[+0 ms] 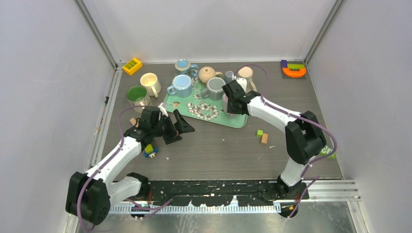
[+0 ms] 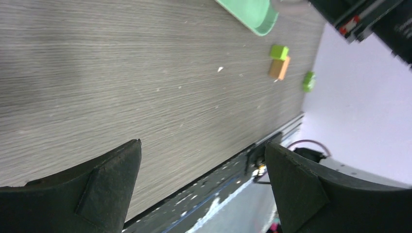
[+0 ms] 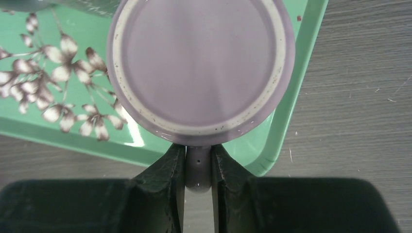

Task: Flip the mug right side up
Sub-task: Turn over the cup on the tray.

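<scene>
In the right wrist view a lilac mug (image 3: 200,68) stands upside down on the green flowered tray (image 3: 291,111), its flat base facing the camera. My right gripper (image 3: 198,162) is shut on the mug's handle (image 3: 198,170), one finger on each side of it. From above, the right gripper (image 1: 233,104) is at the tray's near right corner, and the mug (image 1: 224,103) mostly hides under it. My left gripper (image 1: 178,128) hangs open over bare table in front of the tray, with nothing between its fingers (image 2: 111,179).
Several mugs and a teapot (image 1: 207,74) crowd the tray's far side and the table to its left, among them a green mug (image 1: 137,95) and a cream mug (image 1: 150,82). Small blocks (image 1: 262,136) lie right of the tray. A toy (image 1: 150,151) lies by the left arm.
</scene>
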Robot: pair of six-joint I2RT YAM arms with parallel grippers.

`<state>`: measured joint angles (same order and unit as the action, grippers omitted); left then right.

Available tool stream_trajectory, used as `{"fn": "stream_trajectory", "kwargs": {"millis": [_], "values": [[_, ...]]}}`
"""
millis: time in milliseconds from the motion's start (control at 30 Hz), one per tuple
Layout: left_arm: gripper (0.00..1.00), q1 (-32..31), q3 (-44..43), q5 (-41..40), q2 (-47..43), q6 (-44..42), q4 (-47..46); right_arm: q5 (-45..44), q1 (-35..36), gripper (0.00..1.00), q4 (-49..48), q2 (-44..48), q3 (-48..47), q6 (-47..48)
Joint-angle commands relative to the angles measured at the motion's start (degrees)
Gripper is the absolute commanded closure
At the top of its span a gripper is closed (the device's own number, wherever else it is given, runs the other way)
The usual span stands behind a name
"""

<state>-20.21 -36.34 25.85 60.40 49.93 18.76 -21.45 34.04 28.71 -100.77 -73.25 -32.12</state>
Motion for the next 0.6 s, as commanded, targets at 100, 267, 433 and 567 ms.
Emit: {"fn": "stream_trajectory", "kwargs": {"millis": [100,267,433,567], "values": [[0.0,-0.1,1.64,4.1,0.25,14.76,-15.95,4.02,0.43,0.99,-4.61,11.87,0.24,0.05],[0.0,-0.1,2.15,3.95,0.12,21.15,-20.77,8.56,0.56,0.99,-7.32,16.22,1.0,-2.4],[0.01,-0.1,2.34,3.52,0.38,27.34,-26.66,14.27,1.93,0.99,-12.17,18.91,1.14,-6.47],[0.07,-0.1,2.34,3.4,1.43,32.65,-31.95,17.8,3.61,0.99,-18.61,19.87,1.67,-11.8]]}}
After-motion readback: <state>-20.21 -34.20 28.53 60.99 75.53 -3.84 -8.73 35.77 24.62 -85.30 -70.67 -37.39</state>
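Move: The right fingers already grip the handle of the upside-down mauve mug, its body some 7 cm ahead of them. About 13 cm to that hand's left and 6 cm below lies the tray's flower pattern; the grey mug stands 7 cm left of the mauve one and 5 cm farther out. From the open left hand the mauve mug lies about 15 cm ahead, 19 cm to the right and a little lower. Upward and increasingly leftward, the right hand carries the mauve mug by its handle, rising about 10 cm while easing back slightly and rolling some 20 degrees so the fingertips swing left. The left hand rises, moves forward and right towards the mug, its wide-open fingers swinging up some 20 degrees to point more level. ##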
